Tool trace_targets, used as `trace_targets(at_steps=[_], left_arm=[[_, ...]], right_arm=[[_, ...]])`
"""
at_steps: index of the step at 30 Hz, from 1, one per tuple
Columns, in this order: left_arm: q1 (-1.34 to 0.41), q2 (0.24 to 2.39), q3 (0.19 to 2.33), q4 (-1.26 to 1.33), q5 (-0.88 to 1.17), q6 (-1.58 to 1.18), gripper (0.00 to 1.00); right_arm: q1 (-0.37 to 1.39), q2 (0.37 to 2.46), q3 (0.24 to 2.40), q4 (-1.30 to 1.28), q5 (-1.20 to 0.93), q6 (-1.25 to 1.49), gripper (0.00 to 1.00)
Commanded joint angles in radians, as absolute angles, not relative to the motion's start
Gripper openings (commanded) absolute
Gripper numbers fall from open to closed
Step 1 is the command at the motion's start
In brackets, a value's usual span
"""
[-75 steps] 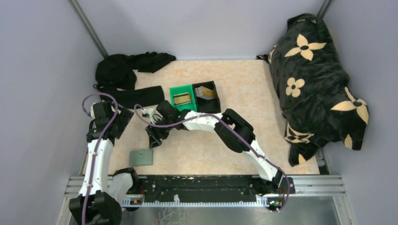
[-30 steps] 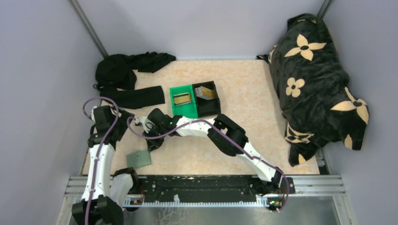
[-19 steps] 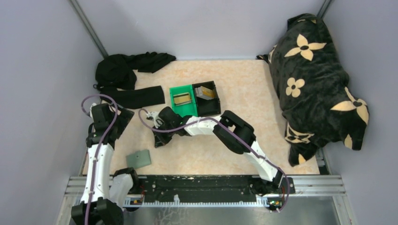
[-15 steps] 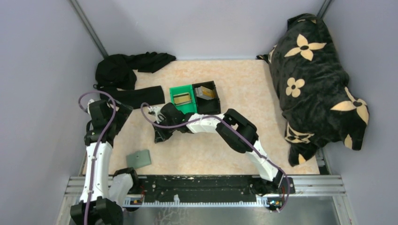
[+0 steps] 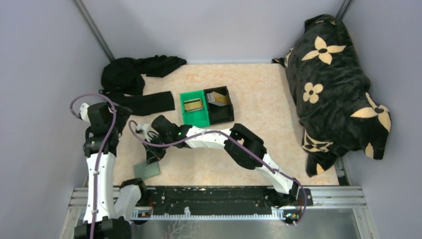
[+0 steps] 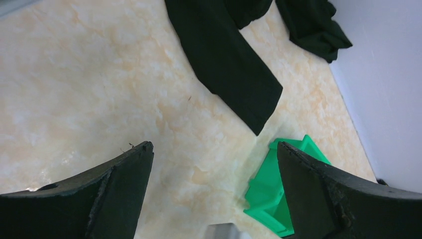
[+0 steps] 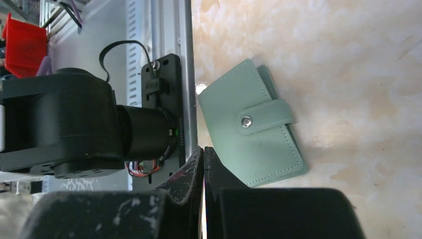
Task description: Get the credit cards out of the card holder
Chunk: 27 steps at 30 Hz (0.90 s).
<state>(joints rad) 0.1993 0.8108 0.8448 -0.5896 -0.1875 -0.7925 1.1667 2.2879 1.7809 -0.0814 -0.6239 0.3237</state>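
Observation:
The card holder [image 5: 147,170] is a grey-green wallet lying shut on the table near the front rail. In the right wrist view its snap strap is fastened across the card holder [image 7: 254,130]. My right gripper [image 5: 151,155] hangs just behind it, and its shut fingertips [image 7: 203,149] hold nothing beside the wallet's edge. A tan-gold credit card [image 5: 193,105] lies in the green bin [image 5: 198,117], and another card [image 5: 219,97] lies in the black bin [image 5: 225,112]. My left gripper [image 6: 214,149] is open and empty over bare table at the far left [image 5: 112,115].
Black clothing [image 5: 134,74] is heaped at the back left, with one strip [image 6: 224,64] reaching toward the green bin [image 6: 276,199]. A large black flowered cushion [image 5: 338,84] fills the right side. The metal rail [image 5: 214,199] and the arm bases line the near edge.
My right arm swung away to the right, then came back left and nearer, down to the card holder. Its jaws went from partly open to shut. The left arm drew back toward the left wall.

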Motion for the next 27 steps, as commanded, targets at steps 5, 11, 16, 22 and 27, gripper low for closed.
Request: trace_targets(at_steps=[5,11,16,22,27], left_arm=[[0.206,0.831,0.968,-0.6,-0.262,-0.784,0.99],[0.205,0.837,0.982,-0.587,-0.234,-0.768,0.99],[0.202,0.826,0.943,-0.569,-0.215,-0.758,0.99],[0.192,0.835,0.892,-0.512,-0.158,-0.731,0.99],[0.179,0.854,0.831,-0.459,-0.086,-0.702,0.99]], right_arm=[[1.172,2.417,1.928,-0.276,-0.659,0.248,0.0],[1.165,2.472,1.947,-0.349,-0.565,0.244,0.0],[1.067,2.348,1.771,-0.235,-0.51,0.293,0.0],[0.926,2.211,1.6,-0.207,-0.438,0.291,0.0],[0.888,2.061,1.473,-0.223,-0.341,0.26,0.0]])
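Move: The card holder lies about 2 cm back, 4 cm to the left and 7 cm below the right hand, whose shut fingers hang over its right side. The green tray is some 26 cm ahead and 15 cm to the right of that hand; the black tray is about 27 cm ahead and 28 cm to the right. From the left hand the card holder lies roughly 17 cm back, 9 cm right and 19 cm down. The card holder is met from above: the right hand sinks about 6 cm, shut fingers tipping further down, and the tips come to rest on its right part. Staying at that height, they drag it some 13 cm forward and 11 cm right towards the green tray, the wrist turning clockwise. The open left hand rises about 4.5 cm, then sinks 3 cm. ##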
